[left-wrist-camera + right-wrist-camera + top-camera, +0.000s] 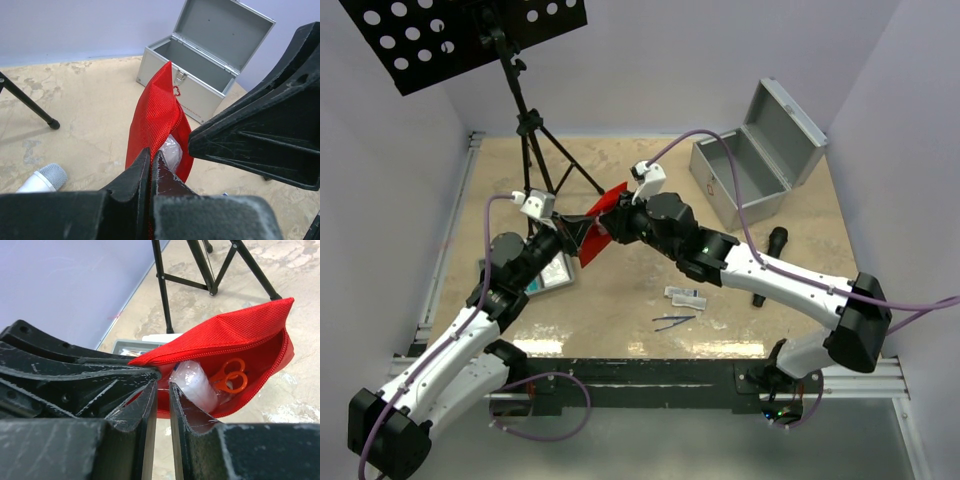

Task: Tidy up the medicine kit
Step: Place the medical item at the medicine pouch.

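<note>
The red pouch (607, 207) hangs above the table, mouth unzipped. My left gripper (579, 233) is shut on its edge; in the left wrist view the jaws (151, 153) pinch the red fabric (156, 112). My right gripper (162, 386) sits at the pouch mouth (235, 335), jaws a narrow gap apart with nothing between them; its right finger lies against a plastic-wrapped white roll (196, 382) inside. Orange scissors (231, 375) lie in the pouch too. The silver case (752, 165) stands open at the back right. The grey tray (552, 272) lies under my left arm.
A black tripod stand (533, 130) with a perforated plate rises at the back left. Small packets (685, 296) and tweezers (672, 321) lie near the front edge, a black cylinder (767, 262) right of them. A white object with a grey mesh tip (47, 177) lies on the table.
</note>
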Controlling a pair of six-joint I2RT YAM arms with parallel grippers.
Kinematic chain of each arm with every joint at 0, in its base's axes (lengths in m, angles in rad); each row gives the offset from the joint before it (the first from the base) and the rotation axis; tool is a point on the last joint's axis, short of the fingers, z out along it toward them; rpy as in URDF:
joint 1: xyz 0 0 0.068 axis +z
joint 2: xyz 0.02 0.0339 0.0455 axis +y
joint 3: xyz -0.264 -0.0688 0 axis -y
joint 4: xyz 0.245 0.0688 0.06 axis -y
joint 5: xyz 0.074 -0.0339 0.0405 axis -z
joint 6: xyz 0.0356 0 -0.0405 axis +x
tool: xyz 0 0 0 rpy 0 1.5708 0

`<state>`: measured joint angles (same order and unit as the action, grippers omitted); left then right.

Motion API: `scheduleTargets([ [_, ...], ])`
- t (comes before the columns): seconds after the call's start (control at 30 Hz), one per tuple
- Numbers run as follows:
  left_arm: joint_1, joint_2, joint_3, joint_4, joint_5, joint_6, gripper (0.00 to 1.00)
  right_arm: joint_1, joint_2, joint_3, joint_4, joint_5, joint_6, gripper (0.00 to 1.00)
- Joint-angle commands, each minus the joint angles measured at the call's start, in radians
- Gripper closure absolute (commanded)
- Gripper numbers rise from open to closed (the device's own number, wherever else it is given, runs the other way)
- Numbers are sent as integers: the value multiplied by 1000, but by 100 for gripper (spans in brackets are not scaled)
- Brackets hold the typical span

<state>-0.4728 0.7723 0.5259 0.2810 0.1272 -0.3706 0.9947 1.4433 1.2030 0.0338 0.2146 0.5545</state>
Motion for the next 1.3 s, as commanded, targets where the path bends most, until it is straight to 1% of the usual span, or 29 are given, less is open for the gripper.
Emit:
scheduleTargets([
  [0.0,-4,1,16,41,12,10,100,10,-6,15,19,-50,-37,79],
  [0.2,-4,12,29,47,25,2,100,10,60,44,-17,-58,-42,79],
  [0.33,-4,4,34,44,28,4,100,9,81,73,-32,-6,-36,80],
  [0.43,-4,-4,29,40,34,1,100,2,104,102,-86,49,-24,81],
  [0.7,-4,-37,11,35,43,-5,100,-34,118,124,-132,135,1,80],
  [0.9,-4,-51,6,21,29,6,100,-70,92,99,-135,147,5,78],
  [0.97,-4,-53,3,21,31,6,100,-79,91,93,-138,141,2,74],
  [1.1,-4,-48,3,26,31,-1,100,-84,85,84,-143,135,-1,58],
  [1.17,-4,-45,3,26,26,-2,100,-84,59,73,-124,111,-7,51],
  [1.27,-4,-36,5,14,8,4,100,-84,-3,56,-91,69,-2,44],
])
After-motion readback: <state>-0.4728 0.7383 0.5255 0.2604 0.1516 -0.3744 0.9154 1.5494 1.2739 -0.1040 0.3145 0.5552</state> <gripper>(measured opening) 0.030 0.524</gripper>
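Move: Just beyond the right fingertips, inside the red pouch's mouth, lies the white roll: about 2 cm ahead, 2 cm left and 2 cm lower. The orange scissors are some 5 cm ahead, 1 cm left and 3 cm below the right hand; the pouch's far corner stands roughly 9 cm ahead, 3 cm right and 2 cm higher. From the left hand, which pinches the pouch, the roll is about 2 cm ahead and 4 cm right, at its height. Dipping about 5 cm at the pouch's mouth while easing back and slightly left, the right hand then sweeps forward and right along the mouth, some 5 cm forward and 4 cm right at that lower height, swinging clockwise. Near the end of the sweep its nearly shut fingers spread to about half open, one on each side of the roll. The left gripper keeps its pinch on the pouch, nearly still. ##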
